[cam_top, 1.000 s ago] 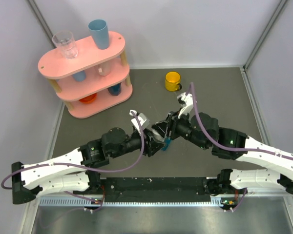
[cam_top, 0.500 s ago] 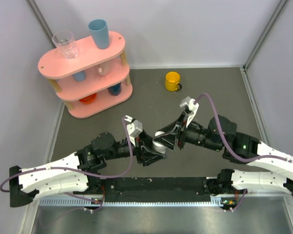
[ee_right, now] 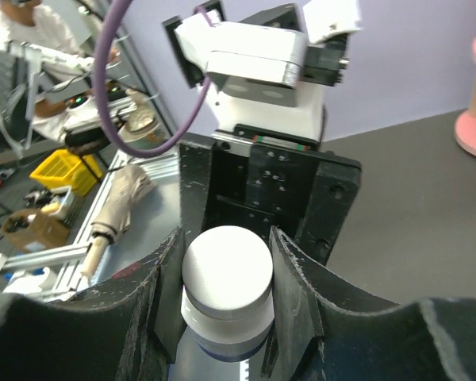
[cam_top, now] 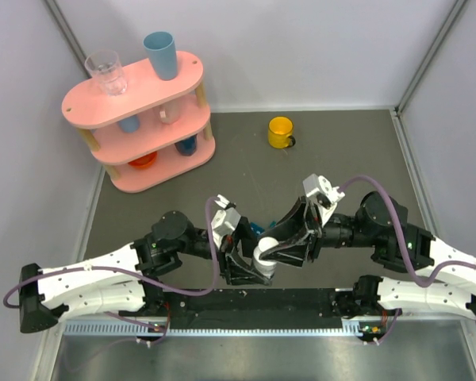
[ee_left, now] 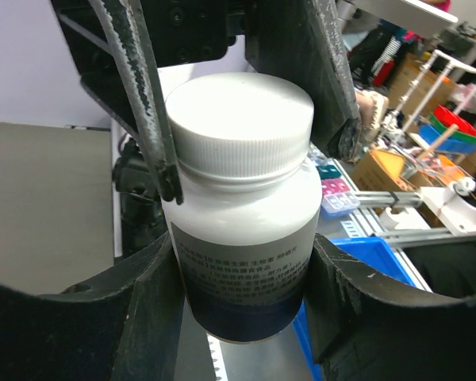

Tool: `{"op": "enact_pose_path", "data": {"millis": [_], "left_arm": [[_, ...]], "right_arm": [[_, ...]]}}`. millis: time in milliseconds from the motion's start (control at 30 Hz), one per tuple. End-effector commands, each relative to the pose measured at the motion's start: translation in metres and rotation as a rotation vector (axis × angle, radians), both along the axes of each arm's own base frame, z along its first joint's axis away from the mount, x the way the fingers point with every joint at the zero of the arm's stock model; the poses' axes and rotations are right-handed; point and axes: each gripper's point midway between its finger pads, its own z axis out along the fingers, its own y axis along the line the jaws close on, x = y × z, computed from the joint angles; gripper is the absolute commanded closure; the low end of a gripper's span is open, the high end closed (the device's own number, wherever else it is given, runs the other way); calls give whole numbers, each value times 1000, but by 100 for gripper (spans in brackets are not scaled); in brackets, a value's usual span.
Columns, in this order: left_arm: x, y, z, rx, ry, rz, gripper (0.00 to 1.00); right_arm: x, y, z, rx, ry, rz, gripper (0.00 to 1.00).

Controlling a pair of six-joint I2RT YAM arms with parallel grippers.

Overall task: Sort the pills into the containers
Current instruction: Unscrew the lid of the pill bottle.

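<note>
A white capped bottle [cam_top: 262,259] with a grey label hangs near the table's front edge, held from both sides. My left gripper [ee_left: 242,266] is shut on the bottle's body [ee_left: 242,222]. My right gripper [ee_right: 226,270] is shut on its white cap [ee_right: 226,262]; in the left wrist view the right gripper's fingers [ee_left: 147,103] flank that cap. In the top view a small teal piece of the containers [cam_top: 258,228] shows on the table just behind the two grippers, mostly hidden by them. No pills are in view.
A yellow mug [cam_top: 280,132] stands at the back middle. A pink three-tier shelf [cam_top: 79,105] at the back left carries a clear glass [cam_top: 105,72], a blue cup [cam_top: 160,54] and more cups below. A black strip [cam_top: 301,300] runs along the near edge.
Both arms have drawn back toward the near edge, carrying the bottle between them away from the teal box. Neither grip has changed.
</note>
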Motion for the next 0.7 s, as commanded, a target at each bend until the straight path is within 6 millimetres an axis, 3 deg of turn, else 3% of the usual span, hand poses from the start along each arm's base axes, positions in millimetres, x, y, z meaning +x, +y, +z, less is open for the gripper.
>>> {"op": "enact_pose_path", "data": {"millis": [0,100,133,167,200,300,500,667], "left_arm": [[-20,6,32,-93,-62,-123,100],[-17,5,30,-89,-63,-104,100],[-15,4,28,-83,-67,-92,100],[-14,4,28,-81,-69,-83,100],[-9,3,27,-70,-61,-49,100],[1,4,20,-35,-62,19,100],[40,8,17,4,-84,262,100],[71,10,16,55,-86,433,100]], "right_arm": [[-29,-3,19,87,-80,163,100],[-31,-2,17,81,-81,180,100],[-29,-2,17,80,-79,165,95],[-27,-3,19,85,-76,151,80],[-24,-3,19,86,-75,133,58],[-13,-8,24,104,-67,54,43],[45,-32,32,141,5,-311,35],[82,-46,19,81,83,-544,34]]}}
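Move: The right fingers are already closed on the lid of the pill bottle, so it lies at that hand's point; the bottle's body, held upright by the left fingers, is centred some 5 cm below and about 1 cm back. From the left hand the lid is about 5 cm above, 1 cm ahead and 1 cm to the right. The pill case lies on the table, from the right hand roughly 17 cm ahead, 3 cm to the right and 37 cm down. The right fingers give the lid a last few degrees counter-clockwise as both hands draw back 1 to 2 cm, then open and let go; that hand swings forward about 6 cm, also right and up, rolling back over 20 degrees clockwise. The left keeps its grip on the bottle's body and carries it forward some 5 cm, turning counter-clockwise and sinking slightly. ##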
